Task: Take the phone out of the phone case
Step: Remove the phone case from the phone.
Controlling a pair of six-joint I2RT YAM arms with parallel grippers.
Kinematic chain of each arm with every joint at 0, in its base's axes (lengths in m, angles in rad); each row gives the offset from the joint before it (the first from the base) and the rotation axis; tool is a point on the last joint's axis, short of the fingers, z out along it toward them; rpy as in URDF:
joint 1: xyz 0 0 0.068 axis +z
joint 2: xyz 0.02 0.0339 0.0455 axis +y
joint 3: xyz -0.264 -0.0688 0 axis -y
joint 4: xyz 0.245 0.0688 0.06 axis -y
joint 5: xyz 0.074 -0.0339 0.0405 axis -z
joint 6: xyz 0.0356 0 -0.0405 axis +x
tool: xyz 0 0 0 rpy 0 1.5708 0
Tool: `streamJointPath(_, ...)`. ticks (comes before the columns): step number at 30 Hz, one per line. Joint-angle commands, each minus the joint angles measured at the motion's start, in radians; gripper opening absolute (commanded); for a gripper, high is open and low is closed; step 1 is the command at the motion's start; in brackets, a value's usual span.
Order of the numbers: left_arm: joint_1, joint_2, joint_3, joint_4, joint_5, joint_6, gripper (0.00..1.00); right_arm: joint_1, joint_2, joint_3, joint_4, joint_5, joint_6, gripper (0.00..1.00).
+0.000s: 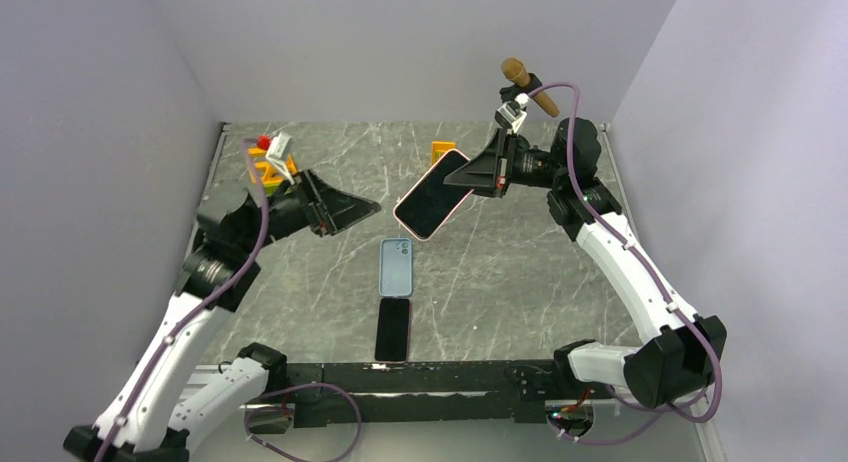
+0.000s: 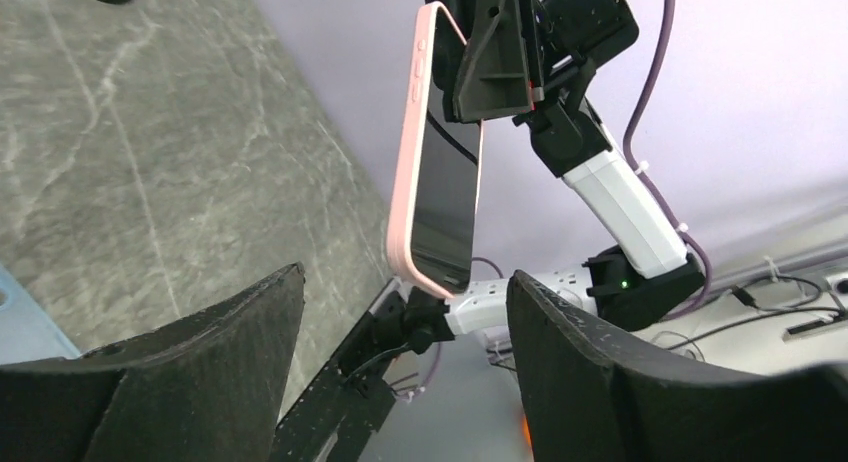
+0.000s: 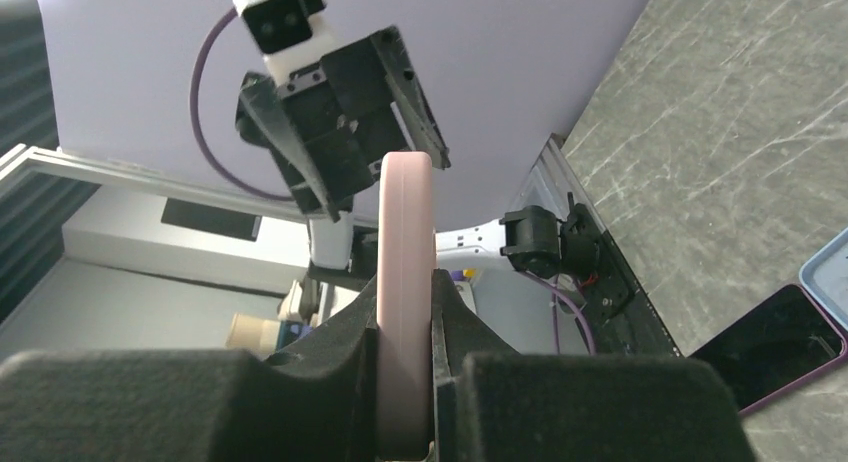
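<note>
A phone with a dark screen (image 1: 428, 200) sits in a pink phone case (image 2: 405, 182) and is held tilted in the air above the table's middle. My right gripper (image 1: 470, 172) is shut on its upper end; in the right wrist view the pink case edge (image 3: 405, 232) is pinched between the pads of my right gripper (image 3: 407, 292). To the left of the phone, a short gap away, my left gripper (image 1: 368, 210) is open. In the left wrist view the phone's lower end hangs beyond the wide-apart fingers of my left gripper (image 2: 405, 277), untouched.
A light blue case (image 1: 396, 267) lies flat on the marble table (image 1: 520, 272), with a black phone (image 1: 393, 329) just in front of it near the front rail. Orange blocks (image 1: 270, 167) stand at the back left, another orange piece (image 1: 442, 150) at the back.
</note>
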State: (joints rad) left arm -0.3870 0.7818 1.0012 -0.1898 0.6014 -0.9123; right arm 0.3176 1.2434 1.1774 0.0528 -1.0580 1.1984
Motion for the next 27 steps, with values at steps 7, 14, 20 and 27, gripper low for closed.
streamJointPath(7,0.002,0.157,-0.002,0.327,0.291,-0.153,0.46,0.003,-0.059,0.022,0.149,-0.059,0.060,0.00)
streamJointPath(14,-0.046,0.184,0.006,0.324,0.351,-0.125,0.54,0.002,-0.051,0.025,0.165,-0.058,0.069,0.00)
streamJointPath(20,-0.063,0.199,0.006,0.338,0.366,-0.127,0.38,0.004,-0.042,0.032,0.188,-0.064,0.083,0.00)
streamJointPath(27,-0.067,0.225,0.010,0.363,0.383,-0.145,0.33,0.010,-0.041,0.033,0.183,-0.064,0.076,0.00)
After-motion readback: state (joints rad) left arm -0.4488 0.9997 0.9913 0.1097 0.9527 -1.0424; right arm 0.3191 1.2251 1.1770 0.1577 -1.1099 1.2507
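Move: The phone in its pink case is held up in the right fingers; its middle is about 11 cm right of the left hand, 2 cm ahead and level with it, and 3 cm left and 3 cm back of the right hand. Some 38 cm below the left hand lie the empty blue case, about 12 cm ahead and 3 cm right, and the black phone, roughly 2 cm back and 2 cm right. Bring the left gripper about 5 cm right to the near-left end of the phone, first swinging slightly forward, then easing back to finish some 2 cm behind its start. Turn it clockwise about 25 degrees and narrow the wide-open fingers to a third, tips bracketing the phone's end. Keep the right grip and raise the phone about 2 cm, slightly back. ##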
